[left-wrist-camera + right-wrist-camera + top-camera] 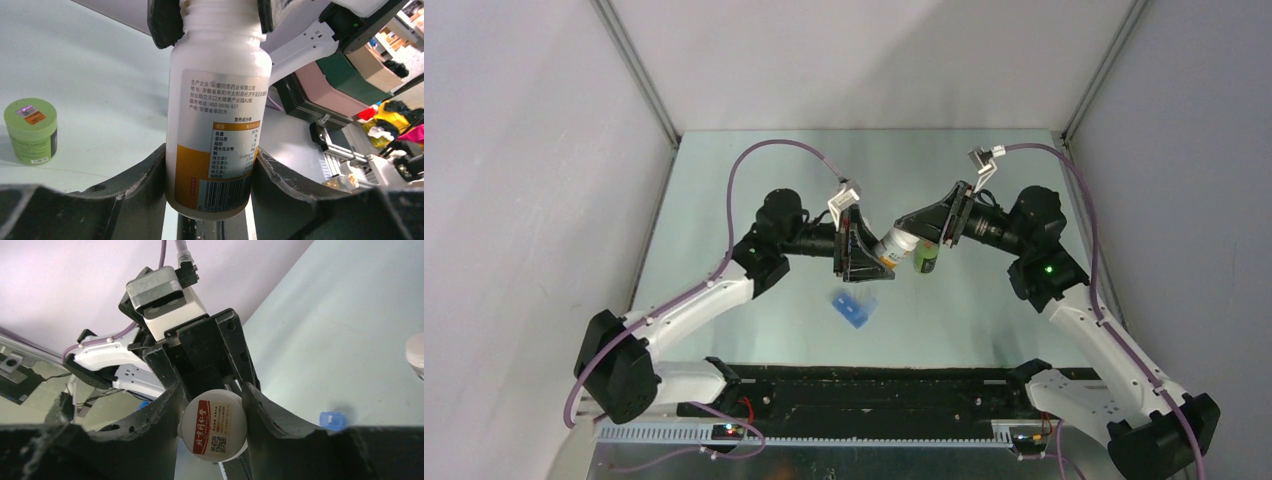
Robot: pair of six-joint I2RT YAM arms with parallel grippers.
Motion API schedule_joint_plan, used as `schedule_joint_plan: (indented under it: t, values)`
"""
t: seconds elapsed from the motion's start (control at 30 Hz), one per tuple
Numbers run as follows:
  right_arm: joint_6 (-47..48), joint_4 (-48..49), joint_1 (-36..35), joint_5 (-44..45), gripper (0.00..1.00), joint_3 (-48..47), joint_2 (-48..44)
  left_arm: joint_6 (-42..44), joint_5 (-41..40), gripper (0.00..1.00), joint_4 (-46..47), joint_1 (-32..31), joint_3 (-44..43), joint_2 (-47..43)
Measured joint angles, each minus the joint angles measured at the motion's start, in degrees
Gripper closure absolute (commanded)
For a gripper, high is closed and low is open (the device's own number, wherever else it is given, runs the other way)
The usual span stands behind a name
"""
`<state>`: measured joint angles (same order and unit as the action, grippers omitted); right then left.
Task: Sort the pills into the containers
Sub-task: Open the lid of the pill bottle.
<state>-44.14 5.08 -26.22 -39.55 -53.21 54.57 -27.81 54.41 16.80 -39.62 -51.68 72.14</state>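
A white bottle (897, 246) with an orange label hangs above the table between the two arms. My left gripper (210, 160) is shut on its body (220, 100), near the base. My right gripper (212, 400) is shut on the bottle's white cap (214, 429), one finger on each side. The right gripper's fingers (165, 22) show at the top of the left wrist view. The containers, a translucent blue pill box (854, 307), lie on the table below the bottle and show again as the blue box (332, 419). No pills are in view.
A green round bottle (925, 257) stands on the table just right of the held bottle, also seen as the green bottle (31, 131). Another white round object (415, 352) sits at the right edge of the right wrist view. White walls enclose the table on three sides.
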Motion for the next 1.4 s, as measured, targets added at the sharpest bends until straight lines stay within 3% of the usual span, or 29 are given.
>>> schedule_joint_plan:
  t: [0.3,0.7,0.97,1.03,1.27,1.4]
  values:
    - [-9.20,5.81,0.26,-3.23,0.70,0.00,1.77,2.86,-0.31,1.00,0.17,0.00,0.39,-1.73]
    - [-19.12,5.01,2.89,-7.37,0.43,0.00,4.98,9.84,-4.11,1.00,-3.76,0.22,2.23,-6.36]
    - [-19.28,2.56,3.69,-6.21,0.39,0.00,6.43,13.84,-4.09,1.00,-6.69,0.20,3.26,-9.79]
    - [-19.23,2.25,3.91,-5.88,0.36,0.00,6.78,14.01,-4.33,1.00,-6.56,0.15,3.28,-9.86]
    - [-18.12,0.70,3.91,-5.07,0.09,0.00,7.02,14.27,-6.97,1.00,-4.44,0.15,3.28,-10.14]
    - [-16.59,-0.13,3.91,-4.11,0.05,0.24,5.84,14.21,-8.59,1.00,-3.96,0.15,3.28,-10.14]
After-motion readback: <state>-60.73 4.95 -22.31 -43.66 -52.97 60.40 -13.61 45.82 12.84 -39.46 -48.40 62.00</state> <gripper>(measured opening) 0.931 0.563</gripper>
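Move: The pill bottle is already in my left fingers, leaning up and forward. Its lid lies about 4 cm ahead of that hand, 4 cm to its right and 6 cm above, and practically at my right hand's point, 1 cm left and 1 cm below. From the right hand the green jar stands roughly 7 cm ahead, 8 cm right and 33 cm below; the blue pill box is some 4 cm back, 9 cm left and 35 cm down. I twist lid and bottle against each other: my right hand, still pinching the lid, rolls its top forward about 20 degrees while my left rolls the bottle the other way, 15 degrees or so, drawing it some 2.5 cm left and slightly up. The right rises a little first, then dips about 4 cm and goes forward, opening its fingers wide to let go of the lid. ##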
